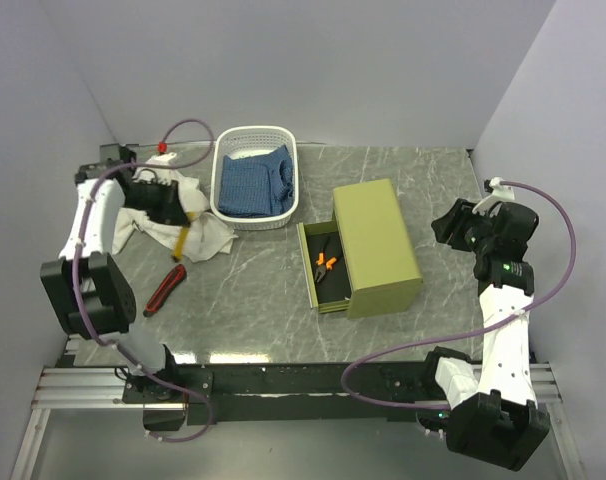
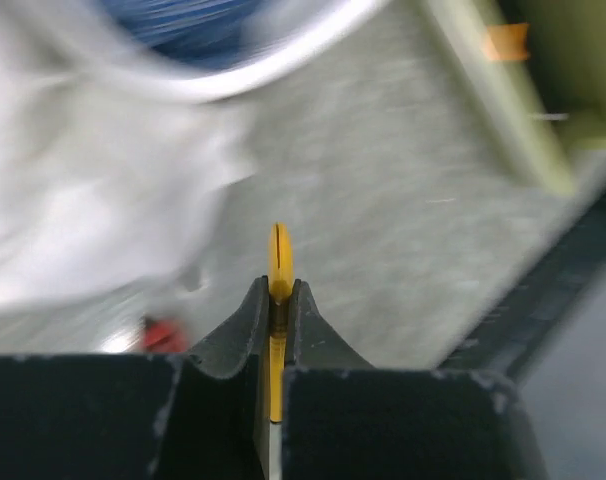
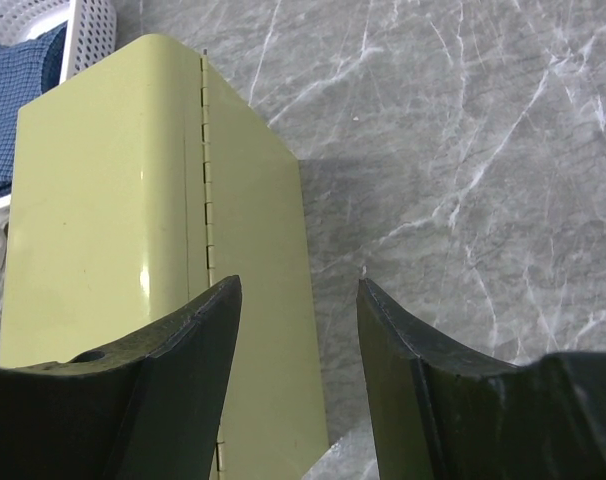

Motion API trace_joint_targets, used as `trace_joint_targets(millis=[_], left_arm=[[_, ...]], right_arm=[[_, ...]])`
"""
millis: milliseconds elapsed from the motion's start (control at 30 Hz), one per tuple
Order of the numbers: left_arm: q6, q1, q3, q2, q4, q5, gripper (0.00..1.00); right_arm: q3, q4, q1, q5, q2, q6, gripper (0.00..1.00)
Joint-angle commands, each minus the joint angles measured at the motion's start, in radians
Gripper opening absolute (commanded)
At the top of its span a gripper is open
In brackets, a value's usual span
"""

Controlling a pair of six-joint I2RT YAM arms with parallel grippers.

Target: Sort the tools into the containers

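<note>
My left gripper (image 1: 186, 214) hangs over the white cloth (image 1: 208, 238) at the left, shut on a slim yellow utility knife. In the left wrist view the yellow knife (image 2: 280, 262) sticks out from between the closed jaws (image 2: 278, 287). A red-and-black handled tool (image 1: 165, 288) lies on the table in front of the cloth. The olive-green chest (image 1: 380, 245) has its drawer (image 1: 309, 275) pulled out, with orange-black pliers (image 1: 326, 265) inside. The white basket (image 1: 255, 215) holds blue fabric (image 1: 253, 183). My right gripper (image 1: 453, 226) stands open and empty to the right of the chest (image 3: 133, 200).
The cloth (image 2: 73, 200) shows blurred in the left wrist view, with a red blob (image 2: 163, 335) beside my fingers. Grey walls close in the table on the left, back and right. Purple cables loop from both arms. A black rail runs along the near edge (image 1: 283, 378).
</note>
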Motion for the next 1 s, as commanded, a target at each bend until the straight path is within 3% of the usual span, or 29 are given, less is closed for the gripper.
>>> trace_joint_targets(millis=[0, 33, 67, 100, 133, 167, 233, 333, 500, 733, 767, 800, 867, 900, 967], left_arm=[[-0.373, -0.196, -0.169, -0.146, 0.329, 0.416, 0.01], [-0.651, -0.238, -0.216, -0.169, 0.468, 0.423, 0.01], [-0.798, -0.275, -0.314, -0.222, 0.615, 0.406, 0.01], [-0.934, -0.309, -0.358, -0.250, 0.913, 0.290, 0.01], [-1.129, -0.373, -0.400, -0.274, 1.031, 0.228, 0.01], [-1.199, -0.407, -0.466, -0.302, 1.166, 0.176, 0.01], [-1.306, -0.499, -0.465, -0.286, 1.282, 0.041, 0.01], [-1.466, -0.577, -0.438, -0.177, 1.412, 0.001, 0.01], [-1.486, -0.662, -0.425, -0.060, 1.410, -0.099, 0.01], [-1.571, -0.700, -0.441, 0.086, 1.466, -0.101, 0.04], [-1.562, -0.708, -0.423, 0.112, 1.470, -0.090, 0.12], [-1.528, -0.721, -0.404, 0.124, 1.454, -0.065, 0.32], [-1.494, -0.732, -0.354, 0.147, 1.427, -0.050, 0.43], [-1.464, -0.738, -0.337, 0.150, 1.374, -0.053, 0.56], [-1.422, -0.738, -0.298, 0.132, 1.298, -0.067, 0.66]], right_arm=[[0.013, 0.029, -0.010, 0.004, -0.007, 0.005, 0.58], [0.018, 0.025, -0.010, 0.008, -0.004, 0.001, 0.58], [0.023, 0.023, -0.010, 0.010, 0.003, -0.007, 0.58], [0.033, 0.018, -0.010, 0.014, 0.006, -0.010, 0.58], [0.040, 0.005, -0.010, 0.016, 0.007, -0.015, 0.58], [0.046, -0.003, -0.011, 0.022, 0.015, -0.028, 0.58], [0.060, -0.012, -0.011, 0.030, 0.021, -0.036, 0.58], [0.070, -0.015, -0.011, 0.033, 0.026, -0.033, 0.58], [0.079, -0.009, -0.010, 0.016, 0.024, -0.012, 0.58], [0.064, -0.006, -0.013, 0.025, 0.001, -0.011, 0.58], [0.058, -0.006, -0.013, 0.027, -0.006, -0.015, 0.58], [0.047, -0.006, -0.015, 0.030, -0.010, -0.016, 0.58], [0.027, -0.002, -0.019, 0.034, -0.019, -0.013, 0.58], [0.021, 0.001, -0.021, 0.036, -0.023, -0.010, 0.58], [0.014, 0.008, -0.028, 0.031, -0.030, -0.007, 0.58]])
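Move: The left hand already grips the yellow knife; the open drawer it goes to lies some 36 cm to its right, about 5 cm back and 12 cm below, with the orange-handled pliers already inside at much the same spot, roughly 14 cm below the hand. The green cabinet stands about 12 cm right of the drawer and 5 cm farther out; the white basket is about 15 cm ahead and 18 cm right of the hand. From the right hand, the drawer lies about 25 cm left, 2 cm back and 18 cm below. The left hand sweeps the yellow knife fast to the right, some 32 cm in all, drawing back a little and rising about 6 cm on the way, then coming forward again as the wrist swings the fingers by around 40 degrees so that they point far more to the right and less steeply down. Near the end of the sweep it sinks about 9 cm from its highest point over the far part of the open drawer, and only then do the fingers open wide and let go of the yellow knife. ##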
